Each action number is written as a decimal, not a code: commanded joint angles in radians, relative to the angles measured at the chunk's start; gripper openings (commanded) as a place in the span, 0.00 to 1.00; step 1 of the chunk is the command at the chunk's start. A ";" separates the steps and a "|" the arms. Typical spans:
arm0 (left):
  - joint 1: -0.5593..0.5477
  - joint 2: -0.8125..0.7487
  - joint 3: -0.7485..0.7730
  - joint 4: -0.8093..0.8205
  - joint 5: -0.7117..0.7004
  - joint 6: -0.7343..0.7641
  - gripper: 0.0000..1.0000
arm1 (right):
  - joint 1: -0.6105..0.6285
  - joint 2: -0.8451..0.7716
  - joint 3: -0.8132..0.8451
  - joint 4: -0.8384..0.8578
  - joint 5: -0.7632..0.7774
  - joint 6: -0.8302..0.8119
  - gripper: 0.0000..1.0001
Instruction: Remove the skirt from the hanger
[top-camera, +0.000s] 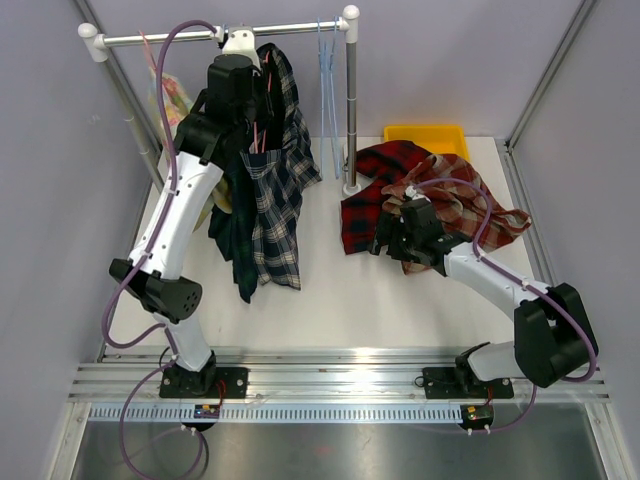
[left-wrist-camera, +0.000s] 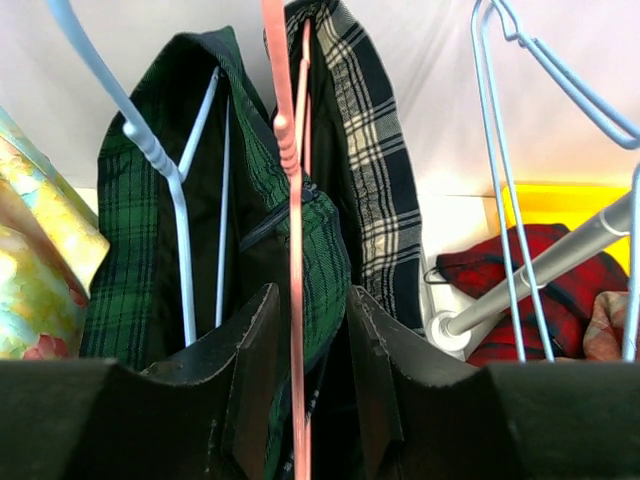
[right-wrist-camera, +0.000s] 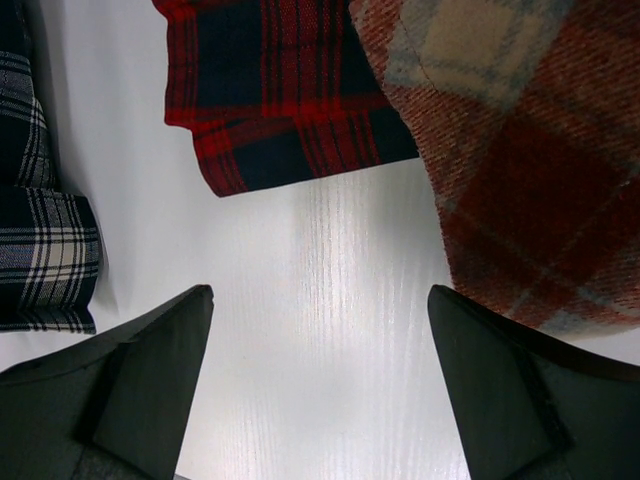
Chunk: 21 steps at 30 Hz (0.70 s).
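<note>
A dark green and navy plaid skirt (top-camera: 265, 220) hangs from the rail (top-camera: 200, 35) on a pink hanger (left-wrist-camera: 295, 200). In the left wrist view the green plaid (left-wrist-camera: 140, 220) and a navy-white plaid panel (left-wrist-camera: 375, 180) hang just ahead. My left gripper (top-camera: 252, 115) is up at the hanger. Its jaws (left-wrist-camera: 305, 300) straddle the pink wire with a gap on each side, some green cloth between them. My right gripper (top-camera: 385, 238) is open and empty over bare table (right-wrist-camera: 320, 300), beside a red-navy plaid skirt (right-wrist-camera: 290, 80).
A light blue hanger (left-wrist-camera: 165, 170) holds cloth left of the pink one. Empty blue hangers (top-camera: 328, 80) hang by the rail post (top-camera: 351, 110). A floral garment (top-camera: 170, 100) hangs far left. Red (top-camera: 365, 200) and tan-red (top-camera: 455, 205) plaid skirts lie on the table; a yellow bin (top-camera: 425, 135) stands behind them.
</note>
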<state>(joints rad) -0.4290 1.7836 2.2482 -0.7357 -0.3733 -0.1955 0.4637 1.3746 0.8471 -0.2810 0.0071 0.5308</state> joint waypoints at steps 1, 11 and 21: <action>0.012 0.013 -0.002 0.058 0.022 -0.005 0.35 | 0.009 0.006 0.012 0.037 0.019 -0.018 0.96; 0.019 0.027 0.002 0.062 0.033 -0.010 0.17 | 0.009 0.021 0.009 0.040 0.028 -0.025 0.96; 0.022 0.013 0.010 0.064 0.030 -0.008 0.00 | 0.010 -0.026 0.038 0.032 0.008 -0.040 0.95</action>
<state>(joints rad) -0.4118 1.8133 2.2471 -0.7277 -0.3614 -0.2096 0.4637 1.3922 0.8474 -0.2810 0.0101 0.5102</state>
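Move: The pink hanger's near wire runs between the left gripper's part-open fingers, about 1 cm ahead of the hand point and 1 cm below it. The dark plaid skirt hangs from it, centred roughly 2 cm ahead, 2 cm right and 12 cm down. The blue hanger with the green skirt is about 5 cm left and 3 cm ahead; the empty blue hangers, some 12 cm right and 3 cm ahead. From the right gripper, the wire lies about 17 cm ahead, 24 cm left and 32 cm up. Ease the left gripper about 1 cm down and 1 cm forward along the pink hanger, with the wire staying between the fingers. Keep the wrist's tilt as it is, settle there, and shut the fingers from about a third open to nearly closed, pinching the pink wire. ##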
